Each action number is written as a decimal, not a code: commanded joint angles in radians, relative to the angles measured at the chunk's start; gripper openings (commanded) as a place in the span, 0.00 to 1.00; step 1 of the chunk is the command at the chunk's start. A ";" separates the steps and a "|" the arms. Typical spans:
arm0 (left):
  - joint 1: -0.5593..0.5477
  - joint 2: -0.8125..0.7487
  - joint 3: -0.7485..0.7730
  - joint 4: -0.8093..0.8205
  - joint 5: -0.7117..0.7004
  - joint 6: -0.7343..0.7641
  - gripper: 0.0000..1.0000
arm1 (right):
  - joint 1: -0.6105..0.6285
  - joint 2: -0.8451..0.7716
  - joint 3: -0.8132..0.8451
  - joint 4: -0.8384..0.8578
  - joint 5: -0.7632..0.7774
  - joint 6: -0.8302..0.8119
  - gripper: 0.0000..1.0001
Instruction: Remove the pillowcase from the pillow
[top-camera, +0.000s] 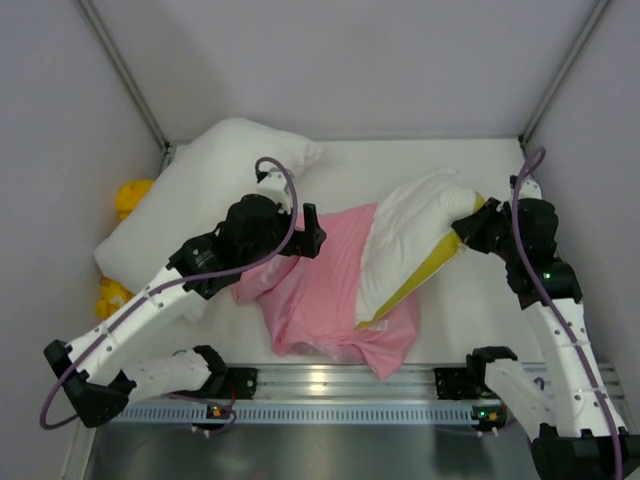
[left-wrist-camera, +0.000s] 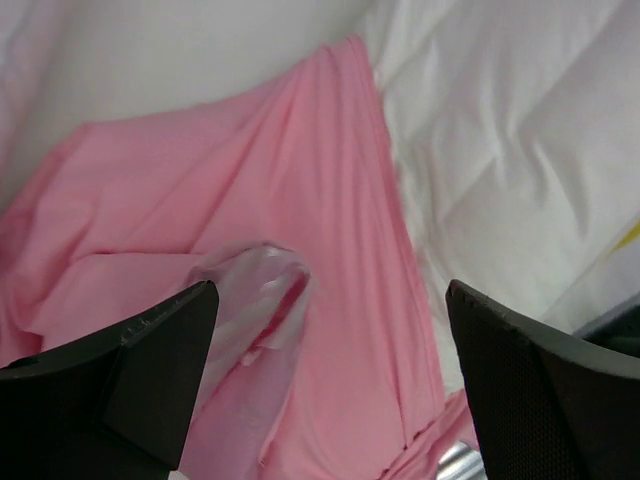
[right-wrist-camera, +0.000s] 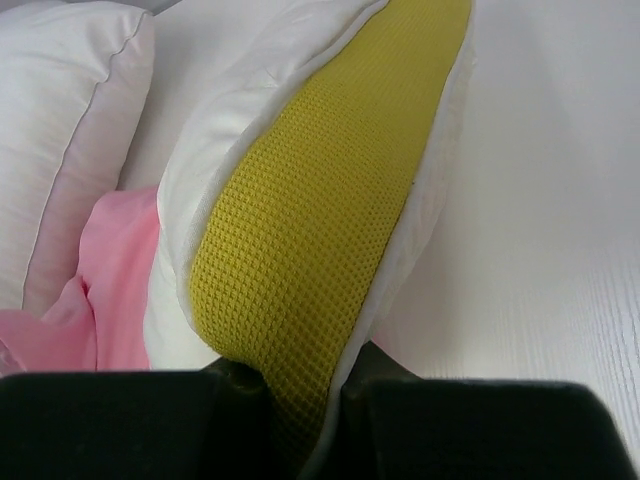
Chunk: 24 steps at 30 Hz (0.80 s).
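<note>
The pink pillowcase (top-camera: 330, 290) lies crumpled at the table's front middle, still around the lower end of the pillow (top-camera: 410, 240), a white pillow with a yellow band that sticks out up and to the right. My left gripper (top-camera: 310, 232) hovers over the pillowcase's upper left part. In the left wrist view this gripper (left-wrist-camera: 330, 350) is open, with pink fabric (left-wrist-camera: 300, 200) and a pale label (left-wrist-camera: 255, 300) below the gap and nothing held. My right gripper (top-camera: 468, 225) is at the pillow's far right corner. There it (right-wrist-camera: 305, 400) is shut on the yellow band (right-wrist-camera: 320, 200).
A plain white pillow (top-camera: 210, 180) lies at the back left, behind the left arm. Yellow cloth (top-camera: 130, 195) shows beyond the table's left edge. A metal rail (top-camera: 340, 385) runs along the front edge. Grey walls close in the back and sides.
</note>
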 joint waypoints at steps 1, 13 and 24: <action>-0.008 -0.045 0.039 0.014 -0.254 0.059 0.99 | 0.005 -0.010 0.022 0.050 0.069 -0.028 0.00; -0.007 0.562 0.514 0.048 -0.035 0.339 0.84 | 0.010 0.044 -0.004 0.071 -0.113 -0.009 0.00; -0.004 0.945 0.675 0.016 -0.090 0.369 0.66 | 0.011 0.007 0.007 0.030 -0.089 -0.024 0.00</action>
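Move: The hem of the pillowcase, near its far corner, lies roughly 15 cm ahead of the open left hand, 13 cm to its right and 18 cm below. The pillow, folded, has its middle about 9 cm ahead of that hand and 20 cm right; the pillowcase's crumpled bulk is 1 cm ahead and 3 cm right, and the other white pillow 12 cm ahead and 26 cm left, all well below. From the right hand the hem is some 11 cm ahead, 18 cm left and 15 cm below. With the right hand still pinching the pillow's yellow-striped end and easing slightly left and down, the left hand arcs about 15 cm forward and 12 cm right, first rising over 4 cm, then dropping steeply onto the hem side of the pillowcase. It rolls some 30 degrees, left side up, and its fingers close by a third to straddle the hem; contact there can't be seen. ##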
